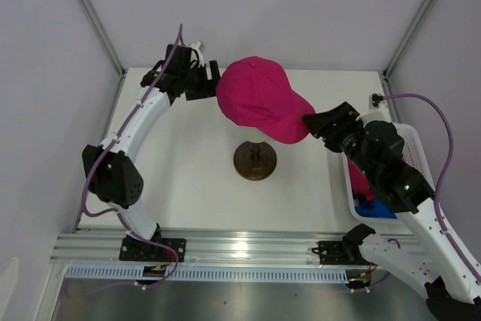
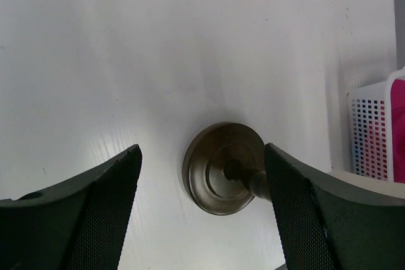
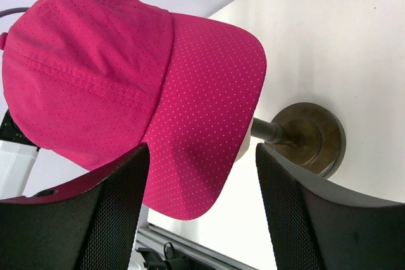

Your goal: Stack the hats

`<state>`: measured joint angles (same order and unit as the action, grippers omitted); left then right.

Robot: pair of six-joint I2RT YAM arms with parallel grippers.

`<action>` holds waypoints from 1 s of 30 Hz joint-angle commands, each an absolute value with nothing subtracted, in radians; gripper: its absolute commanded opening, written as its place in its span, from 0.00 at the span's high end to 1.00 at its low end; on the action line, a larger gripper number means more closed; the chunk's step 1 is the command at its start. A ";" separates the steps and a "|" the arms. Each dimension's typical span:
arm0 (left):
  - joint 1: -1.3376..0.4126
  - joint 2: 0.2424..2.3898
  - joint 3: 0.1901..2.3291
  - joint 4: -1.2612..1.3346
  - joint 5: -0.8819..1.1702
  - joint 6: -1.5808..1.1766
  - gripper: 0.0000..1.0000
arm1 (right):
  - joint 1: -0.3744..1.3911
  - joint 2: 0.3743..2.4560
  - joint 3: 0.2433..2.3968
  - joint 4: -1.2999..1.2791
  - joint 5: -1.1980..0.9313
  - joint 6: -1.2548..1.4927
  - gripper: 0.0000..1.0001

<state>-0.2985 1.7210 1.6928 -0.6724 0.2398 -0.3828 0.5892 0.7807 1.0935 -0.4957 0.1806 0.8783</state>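
A magenta-pink hat (image 1: 259, 95) sits high over the table, above the dark round stand (image 1: 255, 160), with its brim pointing right. It fills the upper left of the right wrist view (image 3: 95, 74). My left gripper (image 1: 207, 80) is beside the hat's back left edge. It is open, and between its fingers I see only the stand's base (image 2: 221, 178) far below. My right gripper (image 1: 312, 122) is at the tip of the brim. It is open, with the brim (image 3: 202, 112) just beyond its fingertips and not clamped. A blue hat (image 1: 376, 208) lies in the basket.
A white perforated basket (image 1: 413, 148) stands at the table's right edge, under my right arm, with pink fabric (image 1: 361, 182) in it beside the blue. The basket also shows in the left wrist view (image 2: 370, 131). An aluminium rail (image 1: 240, 246) runs along the near edge.
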 commanded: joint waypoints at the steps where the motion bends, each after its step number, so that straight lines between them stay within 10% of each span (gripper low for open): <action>1: -0.318 1.715 1.678 -0.646 0.236 -0.360 0.19 | 0.583 0.784 1.101 -0.459 0.204 0.876 0.28; 9: -0.318 1.706 1.674 -0.652 0.221 -0.353 0.17 | 0.581 0.776 0.979 -0.369 0.123 0.980 0.34; 22: -0.314 1.700 1.655 -0.650 0.210 -0.350 0.16 | 0.580 0.672 0.959 -0.288 0.213 0.997 0.87; 30: -0.314 1.706 1.649 -0.647 0.192 -0.354 0.15 | 0.580 0.695 1.040 -0.337 0.216 1.003 0.92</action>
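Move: The hat's brim stands just in front of the open right fingers, its middle about 4 cm ahead, 3 cm left and 1 cm up. The crown lies roughly 12 cm ahead, 9 cm left and 5 cm higher; the wooden base is some 18 cm ahead, 9 cm left and 36 cm below. From the left hand, the brim is about 12 cm back, 15 cm right and 13 cm higher. Right hand dips about 3 cm, then shuts its fingers on the brim edge while rising some 5 cm, rolling slightly. ##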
